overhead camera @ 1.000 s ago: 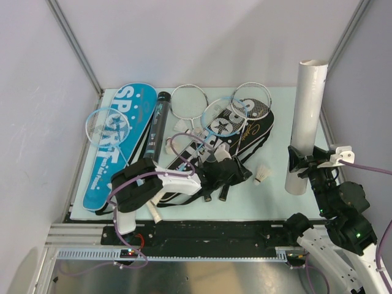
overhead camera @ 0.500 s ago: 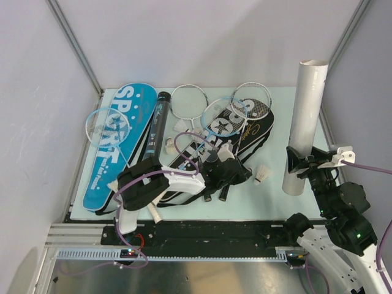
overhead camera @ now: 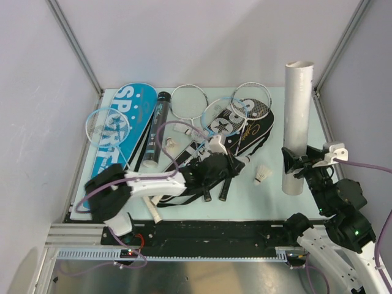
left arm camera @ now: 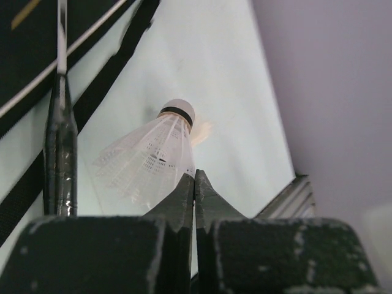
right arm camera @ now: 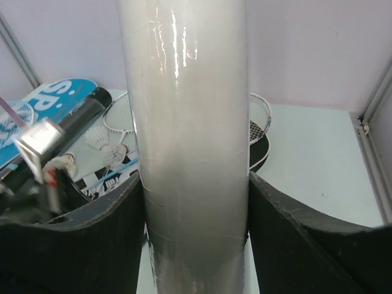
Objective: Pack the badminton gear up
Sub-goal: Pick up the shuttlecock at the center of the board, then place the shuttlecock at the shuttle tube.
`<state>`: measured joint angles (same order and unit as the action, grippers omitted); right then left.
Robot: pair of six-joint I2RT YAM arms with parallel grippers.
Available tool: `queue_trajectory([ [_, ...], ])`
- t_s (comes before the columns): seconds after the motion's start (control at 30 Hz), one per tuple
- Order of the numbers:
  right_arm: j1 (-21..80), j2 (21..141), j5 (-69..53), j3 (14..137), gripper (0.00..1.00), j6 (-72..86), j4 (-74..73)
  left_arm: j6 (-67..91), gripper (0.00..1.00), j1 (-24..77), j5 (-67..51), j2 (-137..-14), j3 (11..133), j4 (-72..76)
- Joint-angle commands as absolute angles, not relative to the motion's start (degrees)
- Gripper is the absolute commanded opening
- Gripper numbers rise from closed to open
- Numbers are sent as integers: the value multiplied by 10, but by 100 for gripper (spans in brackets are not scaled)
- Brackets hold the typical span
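Note:
My left gripper holds a white shuttlecock (overhead camera: pixel 263 174) above the pale mat; in the left wrist view the shuttlecock (left arm camera: pixel 150 160) has its cork pointing away. My left gripper (overhead camera: pixel 246 161) is shut with its tips (left arm camera: pixel 195 176) right at the skirt's rim, and the skirt is pinched between the jaws. My right gripper (overhead camera: pixel 294 164) is shut on the tall white shuttle tube (overhead camera: pixel 297 116) and holds it upright at the mat's right side, open end up. The tube (right arm camera: pixel 190 122) fills the right wrist view between both fingers (right arm camera: pixel 92 214).
A blue SPORT bag (overhead camera: pixel 116 141), a black tube (overhead camera: pixel 156 131), a black bag (overhead camera: pixel 248 131) and several rackets (overhead camera: pixel 190 101) cover the back and left of the mat. A second shuttlecock (overhead camera: pixel 171 144) lies there too. A dark racket handle (left arm camera: pixel 60 153) runs left of my left fingertips.
My left arm has risen and its jaws have closed. My right gripper has shifted the white tube slightly left and stood it straighter.

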<state>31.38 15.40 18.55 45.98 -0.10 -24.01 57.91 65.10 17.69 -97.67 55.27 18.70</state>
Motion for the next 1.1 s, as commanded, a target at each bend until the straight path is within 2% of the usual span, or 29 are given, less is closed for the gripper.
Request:
queue_trajectory([
  [0.0, 315, 169, 124, 467, 41, -56, -198, 480, 0, 642, 231, -834, 537, 167],
  [0.3, 315, 214, 19, 461, 45, -212, -229, 369, 0, 546, 163, -615, 570, -123],
  [0.47, 317, 203, -131, 437, 45, -332, -276, 322, 0, 489, 117, -501, 599, -237],
  [0.57, 321, 200, -157, 428, 44, -389, -302, 297, 0, 476, 126, -453, 622, -304],
  [0.7, 326, 200, -162, 422, 44, -447, -329, 264, 0, 471, 101, -413, 654, -364],
  [0.9, 327, 200, -191, 405, 45, -488, -338, 236, 0, 469, -70, -401, 713, -413],
  [1.07, 327, 203, -205, 395, 45, -499, -317, 232, 0, 469, -128, -405, 733, -426],
])
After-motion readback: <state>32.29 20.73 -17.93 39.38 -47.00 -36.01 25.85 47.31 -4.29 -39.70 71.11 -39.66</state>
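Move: The shuttlecock is already pinched by its skirt in the left fingers, its middle some 2 cm ahead and 2 cm right of that hand, 15 cm left, 6 cm ahead and 21 cm below the right hand. The white tube it goes to stands upright in the right grip, its middle about 15 cm right of the left hand, 5 cm back and 27 cm up. Near the left hand, a second shuttlecock lies 9 cm right, level ahead; a black racket grip 4 cm left, 4 cm back. The shuttlecock, still pinched by its skirt, is carried quickly up by the left hand, then sweeps left and lastly draws back, about 25 cm each up and left, the wrist tipping upward. Meanwhile the white tube, kept in the right grip, is swung top-first to the left as that hand rolls its left side down, turns counter-clockwise, sinks some 10 cm and shifts left, bringing the mouth towards the cork. ##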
